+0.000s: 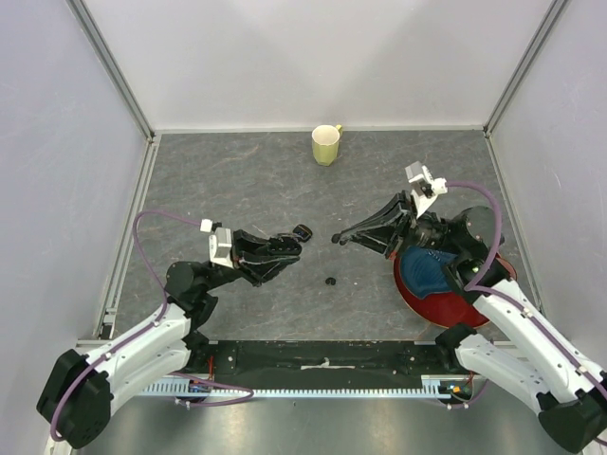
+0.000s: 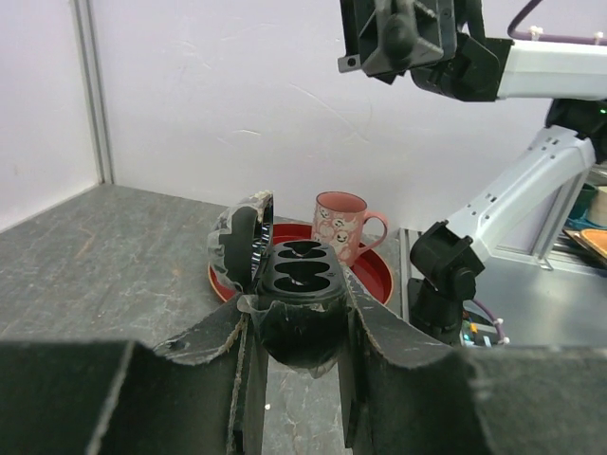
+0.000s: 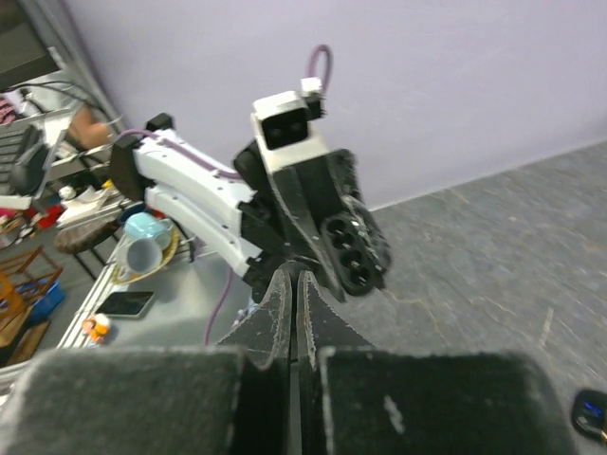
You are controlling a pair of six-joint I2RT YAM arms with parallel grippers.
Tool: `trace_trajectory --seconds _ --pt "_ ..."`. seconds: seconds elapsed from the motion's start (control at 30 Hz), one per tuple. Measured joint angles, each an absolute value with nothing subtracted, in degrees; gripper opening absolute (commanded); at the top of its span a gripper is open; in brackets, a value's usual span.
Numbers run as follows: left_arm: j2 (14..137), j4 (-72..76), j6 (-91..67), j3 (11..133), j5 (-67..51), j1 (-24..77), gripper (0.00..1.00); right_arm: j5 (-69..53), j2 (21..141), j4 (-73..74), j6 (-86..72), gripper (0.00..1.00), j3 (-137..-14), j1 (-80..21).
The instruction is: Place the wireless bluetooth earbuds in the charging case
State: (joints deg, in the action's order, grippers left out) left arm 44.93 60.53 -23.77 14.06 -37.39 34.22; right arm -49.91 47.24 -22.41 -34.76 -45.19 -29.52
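Note:
My left gripper [image 1: 287,248] is shut on the charging case [image 2: 302,284], a glossy black pod held off the table with its lid [image 2: 239,245] hinged open to the left and its dark slots facing up. The case also shows in the right wrist view [image 3: 356,242]. My right gripper [image 1: 338,239] hangs a short way to the right of the case with its jaws pressed together. I cannot make out anything between its fingertips [image 3: 285,284]. One tiny black earbud [image 1: 330,281] lies on the grey table, nearer than both grippers.
A yellow-green mug [image 1: 325,144] stands at the back by the far wall. Under the right arm sits a red plate [image 1: 446,305] carrying a blue dish [image 1: 427,268] and a pink mug [image 2: 340,223]. A small black piece [image 3: 590,414] lies on the table.

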Motion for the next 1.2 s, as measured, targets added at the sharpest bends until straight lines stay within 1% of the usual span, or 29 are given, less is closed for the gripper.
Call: trace_trajectory --seconds 0.27,0.7,1.2 --pt "48.9 65.8 -27.3 15.0 -40.9 34.3 0.02 -49.5 52.1 -23.0 -31.3 0.0 -47.8 -37.4" --pt "51.2 71.0 -30.7 17.3 -45.6 34.3 0.02 -46.5 55.6 -22.2 -27.5 0.0 -48.2 -41.2" --pt "52.9 72.7 -32.6 18.3 -46.9 34.3 0.02 -44.5 59.0 -22.0 -24.3 0.0 -49.9 -44.4"
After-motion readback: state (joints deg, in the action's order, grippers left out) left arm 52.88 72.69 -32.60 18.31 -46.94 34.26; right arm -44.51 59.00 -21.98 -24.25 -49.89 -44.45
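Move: The open charging case, held by the left hand, lies about 13 cm to the right hand's left, 2 cm ahead and 8 cm lower. The held earbud is thus some 13 cm right of, 2 cm back from and 8 cm above the left hand. Far below the right hand, about 36 cm down, a loose earbud lies some 6 cm ahead and 3 cm left, and a black fob 21 cm ahead and 11 cm left. Right hand carries the earbud 7 cm left towards the case; left hand lifts and draws back the case, turning clockwise. ##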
